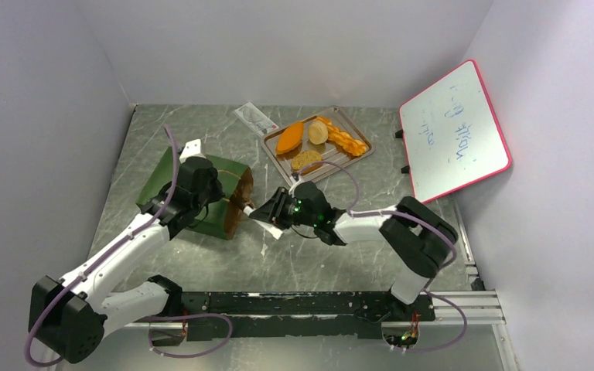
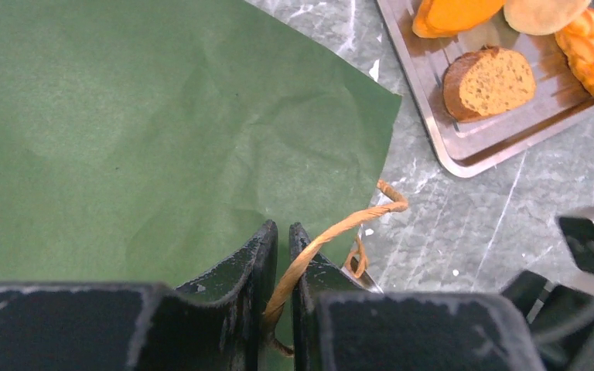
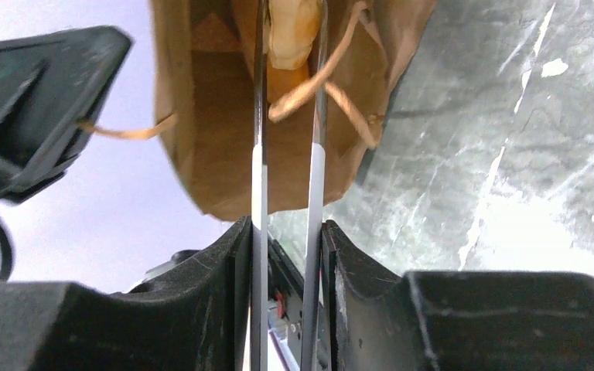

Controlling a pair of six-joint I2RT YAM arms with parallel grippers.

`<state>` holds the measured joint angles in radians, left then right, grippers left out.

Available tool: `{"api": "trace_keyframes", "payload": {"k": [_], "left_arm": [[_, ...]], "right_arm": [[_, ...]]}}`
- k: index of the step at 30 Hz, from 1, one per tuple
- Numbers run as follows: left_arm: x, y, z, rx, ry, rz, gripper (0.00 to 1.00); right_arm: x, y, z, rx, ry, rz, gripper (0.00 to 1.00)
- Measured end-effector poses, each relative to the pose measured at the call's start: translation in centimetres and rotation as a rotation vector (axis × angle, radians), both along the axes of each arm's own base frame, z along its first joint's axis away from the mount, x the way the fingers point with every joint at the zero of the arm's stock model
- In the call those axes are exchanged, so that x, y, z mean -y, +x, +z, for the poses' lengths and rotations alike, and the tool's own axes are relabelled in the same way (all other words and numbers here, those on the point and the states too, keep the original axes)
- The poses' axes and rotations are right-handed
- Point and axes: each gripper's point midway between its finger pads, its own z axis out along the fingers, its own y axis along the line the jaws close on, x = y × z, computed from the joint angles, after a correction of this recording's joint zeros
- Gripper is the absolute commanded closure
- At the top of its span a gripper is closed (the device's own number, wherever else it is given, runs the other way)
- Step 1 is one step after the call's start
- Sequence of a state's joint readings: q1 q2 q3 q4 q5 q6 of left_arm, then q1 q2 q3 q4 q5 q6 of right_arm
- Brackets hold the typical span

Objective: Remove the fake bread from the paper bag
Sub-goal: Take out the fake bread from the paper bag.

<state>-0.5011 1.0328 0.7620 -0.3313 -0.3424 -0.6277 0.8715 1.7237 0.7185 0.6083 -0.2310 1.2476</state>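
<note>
The dark green paper bag lies on its side with its brown mouth facing right. My left gripper is shut on one tan handle cord at the bag's edge. My right gripper is shut on a pair of metal tongs that reach into the bag's mouth. Between the tongs' tips sits a pale golden fake bread piece, still inside the bag. Other bread lies on the metal tray: an orange loaf, a round bun, a braided stick and a slice.
A pink-edged whiteboard leans at the right wall. A small plastic packet lies behind the tray. White walls close in on three sides, and a black rail runs along the near edge.
</note>
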Motion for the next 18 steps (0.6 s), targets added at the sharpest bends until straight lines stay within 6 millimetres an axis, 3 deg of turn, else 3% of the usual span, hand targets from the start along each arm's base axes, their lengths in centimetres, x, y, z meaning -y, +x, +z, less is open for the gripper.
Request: {"api": "trace_keyframes", "payload": {"k": [5, 14, 18], "left_arm": [[-0.5, 0.6, 0.1, 0.002, 0.009, 0.048, 0.93], [-1.0, 1.2, 0.1, 0.006, 0.011, 0.106, 0.93], [-1.3, 1.5, 0.3, 0.013, 0.019, 0.128, 0.93]], "right_arm": [[1.7, -1.0, 2.1, 0.041, 0.026, -0.014, 1.0], [5.3, -3.3, 2.3, 0.047, -0.015, -0.033, 1.0], [7.0, -4.2, 3.7, 0.076, -0.014, -0.055, 1.0]]}}
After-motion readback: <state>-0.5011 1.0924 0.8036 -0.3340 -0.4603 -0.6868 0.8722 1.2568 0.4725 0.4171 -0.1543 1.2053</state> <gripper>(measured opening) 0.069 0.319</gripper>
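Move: Gripped by the tongs deep in the bag, the fake bread lies about 10 cm to the right hand's left, 7 cm ahead and a couple lower; the bag's mouth is nearer, some 4 cm ahead and 4 left. The baking tray's middle is roughly 20 cm ahead, 16 right and 8 below the hand. From the left hand on the bag handle, the fake bread is some 9 cm below, level fore and aft and about 1 cm left. Drawing the tongs out of the bag, the right hand goes some 7 cm to the right, about 4 cm back and nearly as much up, tong tips still pinching the bread and fingers keeping their squeeze on the handles. The left hand keeps its pinch on the bag handle, easing about 2 cm forward and left while turning slightly counter-clockwise. ##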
